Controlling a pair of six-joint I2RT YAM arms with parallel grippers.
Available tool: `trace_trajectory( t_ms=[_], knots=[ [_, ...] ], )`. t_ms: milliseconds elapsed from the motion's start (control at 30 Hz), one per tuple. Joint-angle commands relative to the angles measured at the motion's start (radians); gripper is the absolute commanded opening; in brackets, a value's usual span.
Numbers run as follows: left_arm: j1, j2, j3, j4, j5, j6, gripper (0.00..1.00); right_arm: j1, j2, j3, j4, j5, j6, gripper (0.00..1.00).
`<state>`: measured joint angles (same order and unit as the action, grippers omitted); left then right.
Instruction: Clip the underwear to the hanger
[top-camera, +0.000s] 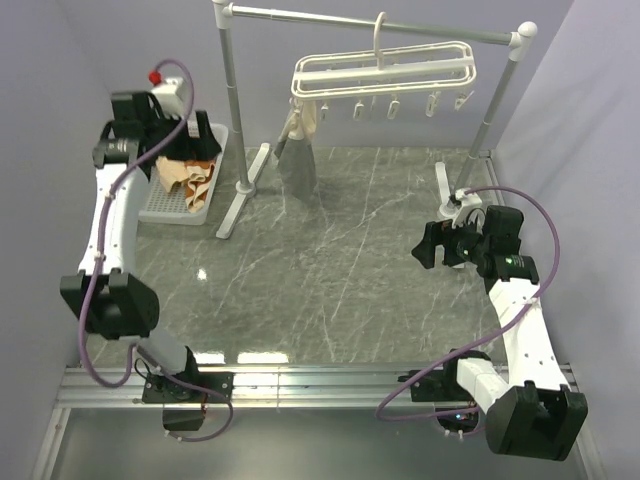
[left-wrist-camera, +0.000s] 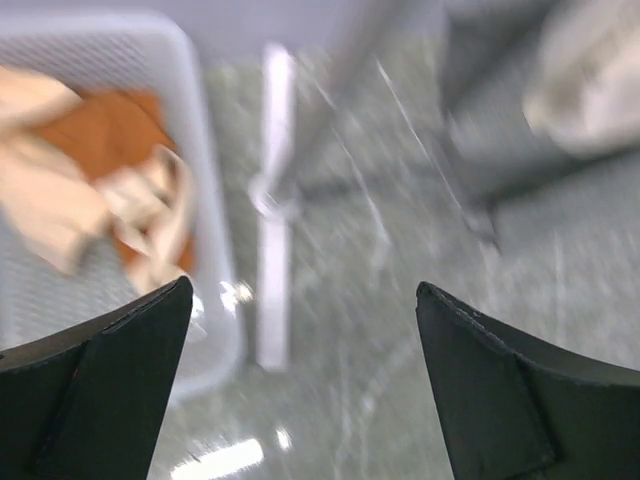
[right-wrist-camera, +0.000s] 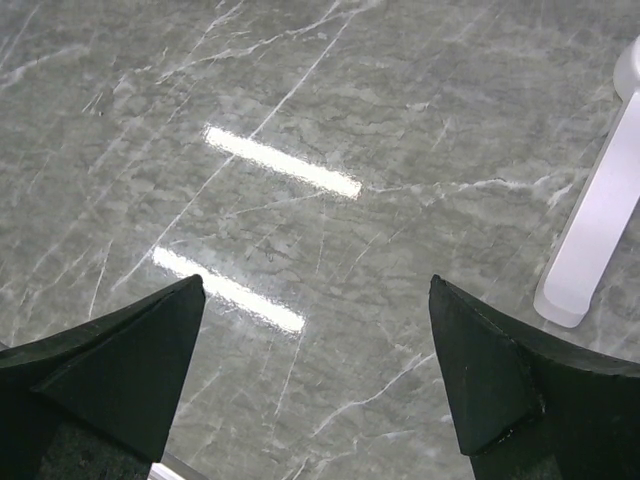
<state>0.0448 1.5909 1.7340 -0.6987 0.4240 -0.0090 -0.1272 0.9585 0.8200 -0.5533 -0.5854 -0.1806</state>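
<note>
The rust-orange underwear (left-wrist-camera: 105, 130) lies in a white mesh basket (left-wrist-camera: 205, 150) at the table's back left, partly under a light tan cloth (left-wrist-camera: 50, 200). In the top view only a strip of the underwear (top-camera: 207, 160) shows beside my left arm. My left gripper (top-camera: 200, 140) hovers over the basket's right side, and in its blurred wrist view the left gripper (left-wrist-camera: 305, 290) is open and empty. The white hanger (top-camera: 385, 75) hangs by its hook from the rail, its clips dangling. My right gripper (top-camera: 425, 247) stands open over the right of the table; the right gripper (right-wrist-camera: 315, 285) holds nothing.
A grey metal rail (top-camera: 370, 22) on grey posts spans the back, its feet (top-camera: 240, 195) resting on the marble. A grey-and-beige garment (top-camera: 296, 150) hangs from the hanger's left end. One white foot (right-wrist-camera: 600, 220) lies just right of my right gripper.
</note>
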Motion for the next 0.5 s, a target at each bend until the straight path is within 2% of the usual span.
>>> trace_trajectory(
  t_ms=[0, 33, 133, 300, 467],
  knots=[
    [0.021, 0.128, 0.218, -0.036, -0.098, -0.002, 0.99, -0.003, 0.008, 0.056, 0.044, 0.012, -0.010, 1.00],
    [0.023, 0.156, 0.252, -0.027, -0.201, -0.002, 0.99, -0.002, 0.011, 0.059, 0.044, 0.013, -0.017, 1.00],
    [0.024, 0.260, 0.343, 0.007, -0.324, -0.002, 0.99, -0.003, 0.020, 0.068, 0.039, 0.012, -0.026, 1.00],
    [0.030, 0.453, 0.490, 0.050, -0.318, 0.015, 0.99, -0.003, 0.039, 0.076, 0.041, 0.004, -0.026, 1.00],
    [0.039, 0.556, 0.463, 0.159, -0.370, 0.037, 0.99, -0.003, 0.052, 0.082, 0.021, 0.004, -0.042, 1.00]
  ],
)
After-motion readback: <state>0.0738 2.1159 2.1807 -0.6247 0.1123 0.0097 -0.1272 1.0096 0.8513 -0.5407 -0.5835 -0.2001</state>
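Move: Down in the basket, the brown-and-cream underwear lies about 17 cm ahead of the left hand, 12 cm to its left and some 28 cm below; the basket's own middle is about 16 cm ahead and 14 cm left. The rack's left foot stands roughly 14 cm ahead, 3 cm right, while the hanging grey cloth is about 6 cm ahead and 20 cm right. From the right hand the underwear lies some 33 cm ahead and 60 cm left. Swinging empty and wide open away from the hanging grey cloth, the left hand sweeps about 15 cm forward and 8 cm left to come over the basket, rising a couple of centimetres first, then sinking ever faster, some 9 cm, towards the underwear. The wrist turns counter-clockwise by roughly 15 degrees, its left side lifting slightly; nothing is touched yet. ##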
